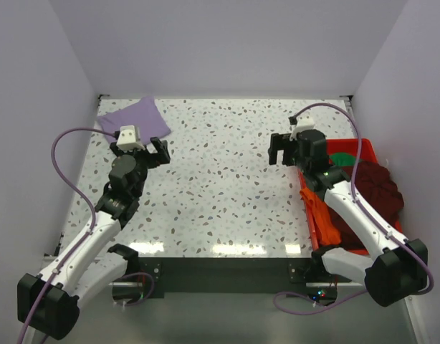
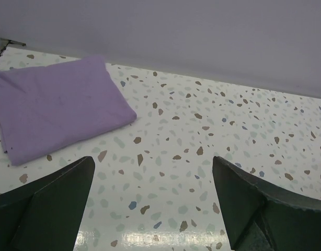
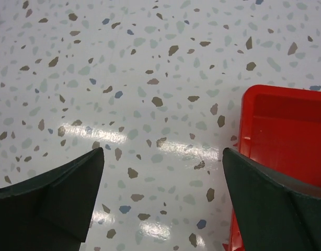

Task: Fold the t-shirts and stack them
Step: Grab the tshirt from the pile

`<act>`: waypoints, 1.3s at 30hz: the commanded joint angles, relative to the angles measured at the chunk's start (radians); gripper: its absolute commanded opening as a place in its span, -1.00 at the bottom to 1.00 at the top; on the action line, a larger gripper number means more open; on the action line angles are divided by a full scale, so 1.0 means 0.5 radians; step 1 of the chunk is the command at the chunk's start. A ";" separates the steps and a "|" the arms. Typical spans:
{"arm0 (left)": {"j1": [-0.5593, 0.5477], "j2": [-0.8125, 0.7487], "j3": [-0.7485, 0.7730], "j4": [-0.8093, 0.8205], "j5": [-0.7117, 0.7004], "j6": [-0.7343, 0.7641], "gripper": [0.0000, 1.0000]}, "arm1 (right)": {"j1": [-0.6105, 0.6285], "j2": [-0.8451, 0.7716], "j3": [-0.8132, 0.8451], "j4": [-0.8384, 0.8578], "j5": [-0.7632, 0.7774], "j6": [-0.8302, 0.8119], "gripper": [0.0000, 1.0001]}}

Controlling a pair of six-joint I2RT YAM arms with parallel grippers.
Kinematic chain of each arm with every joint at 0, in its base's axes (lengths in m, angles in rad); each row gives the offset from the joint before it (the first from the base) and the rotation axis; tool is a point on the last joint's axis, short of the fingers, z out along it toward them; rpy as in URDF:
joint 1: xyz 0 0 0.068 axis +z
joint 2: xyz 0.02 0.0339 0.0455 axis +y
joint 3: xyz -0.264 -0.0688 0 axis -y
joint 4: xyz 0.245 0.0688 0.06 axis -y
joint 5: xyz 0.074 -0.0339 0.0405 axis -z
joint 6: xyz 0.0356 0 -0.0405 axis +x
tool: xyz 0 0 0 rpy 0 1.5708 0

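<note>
A folded lavender t-shirt (image 1: 134, 119) lies flat at the table's far left corner; it also shows in the left wrist view (image 2: 56, 107). A dark maroon t-shirt (image 1: 378, 188), a green one (image 1: 343, 159) and an orange one (image 1: 322, 218) lie bunched in the red bin (image 1: 364, 147) on the right. My left gripper (image 1: 152, 150) is open and empty, just near of the lavender shirt, apart from it. My right gripper (image 1: 281, 149) is open and empty above bare table, just left of the bin.
The red bin's corner (image 3: 286, 130) is close by my right fingers. White walls close the table at the back and both sides. The speckled tabletop (image 1: 227, 179) lies between the two arms.
</note>
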 commanded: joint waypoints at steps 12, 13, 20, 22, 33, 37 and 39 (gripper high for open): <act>0.007 -0.020 0.026 0.024 -0.045 -0.057 1.00 | 0.004 -0.177 0.112 -0.568 0.972 0.597 0.97; 0.007 -0.017 0.036 -0.010 -0.057 -0.057 1.00 | 0.004 -0.180 0.151 -0.723 1.058 0.609 0.97; 0.007 0.022 0.048 -0.038 -0.020 -0.054 1.00 | -0.017 -0.413 0.164 -1.332 1.469 0.977 0.97; 0.007 0.050 0.054 -0.028 0.032 -0.048 1.00 | -0.026 -0.499 0.121 -1.372 1.473 1.008 0.97; 0.007 0.262 0.155 -0.108 0.136 -0.005 1.00 | -0.066 -0.230 0.054 -1.547 1.485 1.125 0.97; 0.007 0.234 0.143 -0.111 0.133 -0.002 1.00 | -0.121 -0.091 -0.017 -1.406 1.393 1.113 0.97; 0.007 0.210 0.134 -0.108 0.124 0.001 1.00 | -0.140 -0.030 -0.038 -1.360 1.387 1.091 0.97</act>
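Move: From the right hand, wide open ahead of the red bin's pile, the middle of the maroon t-shirt lies about 28 cm to the right, 10 cm back and 18 cm lower. The orange t-shirt beside it is some 12 cm right and 15 cm back; the green one is roughly 21 cm right and 8 cm ahead, both about as far below. From the left hand the maroon t-shirt is some 74 cm right, 8 cm back and 22 cm down. Rightward and back, the right hand sweeps some 20 cm across the bin's left rim, its wrist swinging clockwise about 50 degrees, then it sinks and tips down over the left edge of the maroon t-shirt where it meets the orange one. Its fingers stay wide open, with no touch to be seen. Late on, the left hand, also open and empty, dips about 4 cm. ##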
